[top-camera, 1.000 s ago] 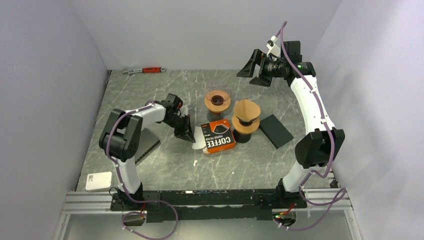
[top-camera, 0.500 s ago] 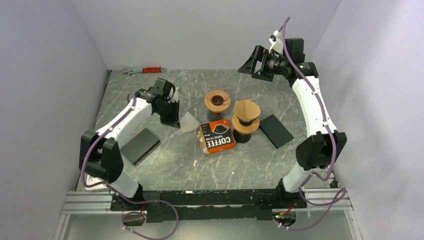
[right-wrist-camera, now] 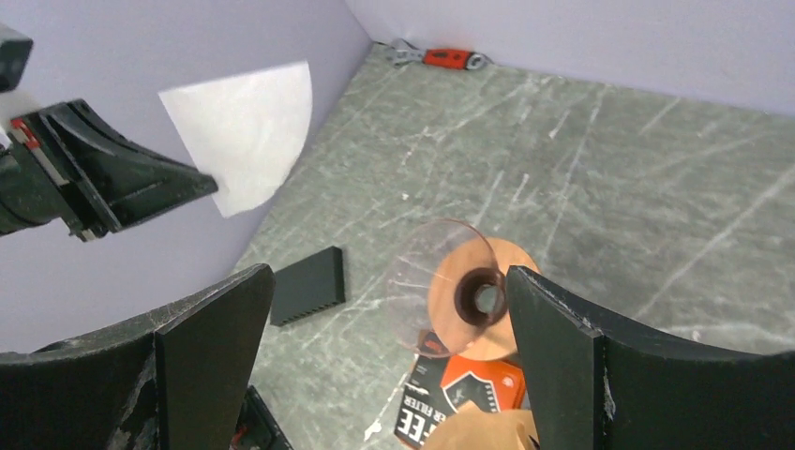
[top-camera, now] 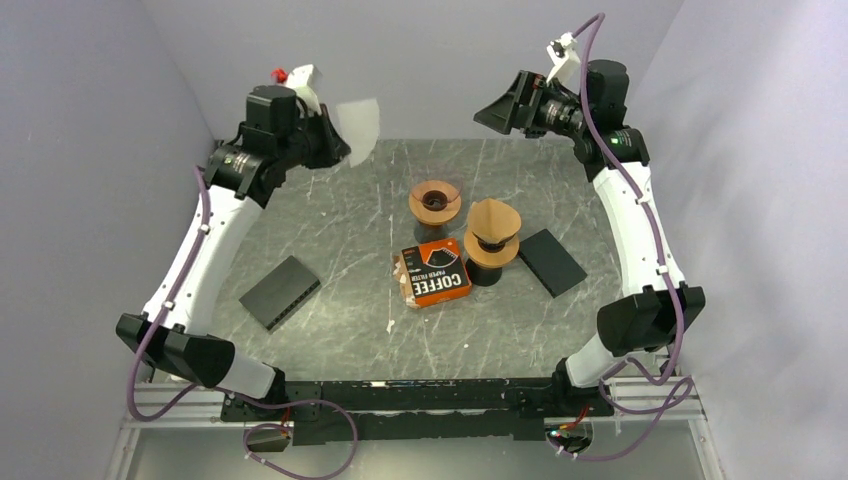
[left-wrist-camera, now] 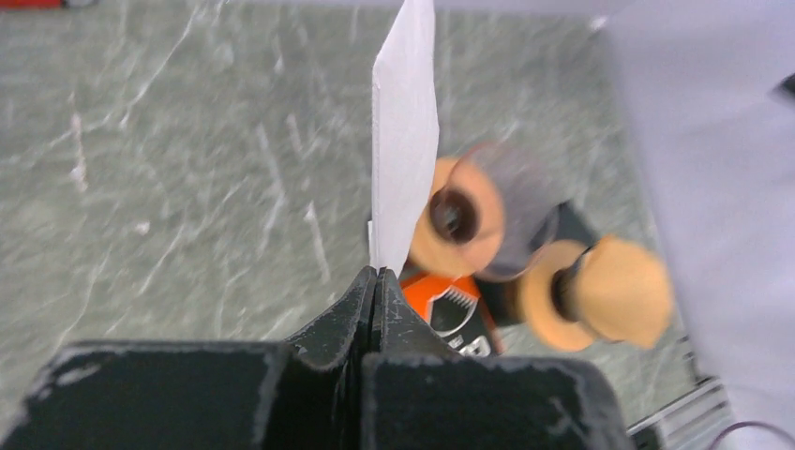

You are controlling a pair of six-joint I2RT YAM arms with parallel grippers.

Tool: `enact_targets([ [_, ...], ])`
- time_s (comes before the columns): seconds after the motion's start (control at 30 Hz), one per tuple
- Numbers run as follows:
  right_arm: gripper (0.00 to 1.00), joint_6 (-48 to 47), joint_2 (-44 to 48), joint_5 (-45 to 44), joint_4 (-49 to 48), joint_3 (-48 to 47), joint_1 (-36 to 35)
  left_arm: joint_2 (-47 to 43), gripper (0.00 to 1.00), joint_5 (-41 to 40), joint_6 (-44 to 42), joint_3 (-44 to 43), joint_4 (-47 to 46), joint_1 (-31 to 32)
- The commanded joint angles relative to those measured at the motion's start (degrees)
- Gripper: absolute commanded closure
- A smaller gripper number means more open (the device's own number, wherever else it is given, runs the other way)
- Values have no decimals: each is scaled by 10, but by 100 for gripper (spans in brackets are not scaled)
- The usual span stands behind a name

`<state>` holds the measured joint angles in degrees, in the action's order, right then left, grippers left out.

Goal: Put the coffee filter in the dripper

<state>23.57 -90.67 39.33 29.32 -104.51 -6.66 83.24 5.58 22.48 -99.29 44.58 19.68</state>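
A white paper coffee filter hangs high over the table's back left, pinched at its lower edge by my shut left gripper. In the left wrist view the filter stands edge-on above the closed tips of the left gripper. The clear glass dripper with its wooden collar stands empty on the table's middle, below and to the right of the filter. My right gripper hovers high at the back right, open and holding nothing. From the right wrist I see the filter and the dripper.
An orange coffee filter box lies in front of the dripper. A second dripper, lined with brown paper, stands on a black stand to its right. Black blocks lie at left and right. A red-handled wrench is at the back wall.
My left arm lifted the white filter from the table beside the box up high toward the back left. The right gripper rose a little and stayed open.
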Motion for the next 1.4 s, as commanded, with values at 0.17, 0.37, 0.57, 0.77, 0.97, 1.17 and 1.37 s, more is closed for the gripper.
enact_targets([
  [0.17,0,144,7,72,-130,-16,-6,-20,100,148,266,37,-333,-20],
  [0.37,0,278,-10,120,-273,16,-16,11,100,267,358,39,-487,-28],
  [0.57,0,363,-38,143,-370,23,-25,46,100,353,491,71,-649,-44],
  [0.77,7,455,-60,151,-480,43,-26,97,100,422,609,85,-764,-47],
  [0.97,19,473,-79,161,-495,29,-29,126,100,425,716,139,-898,-46],
  [1.17,29,477,-86,155,-489,36,-36,141,100,436,744,138,-931,-42],
  [1.37,37,492,-102,159,-486,30,-46,140,100,430,743,144,-933,-40],
])
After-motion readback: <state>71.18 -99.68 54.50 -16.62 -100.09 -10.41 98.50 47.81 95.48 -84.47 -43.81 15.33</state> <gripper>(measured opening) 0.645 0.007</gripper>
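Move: High over the table, the left hand keeps its pinch on the white filter. The open right gripper is some 28 cm to that hand's right, 3 cm farther out and 5 cm higher, and the clear dripper 4 cm ahead, 16 cm right, 18 cm lower. From the right hand, the white filter is about 25 cm left, level fore-and-aft, 5 cm lower; the clear dripper 1 cm ahead, 11 cm left, 24 cm down; the brown-filter dripper 10 cm back, 1 cm left, 22 cm down. Bringing the white filter up and across towards the right gripper, the left hand rises about 15 cm, then settles back some 4 cm, going 10 cm right while it rolls and swings until its fingers point right and slightly up. The right hand comes 7 cm left and 6 cm up to meet it, tilting some 35 degrees to face it, and late on narrows its wide-open fingers by about a third. ##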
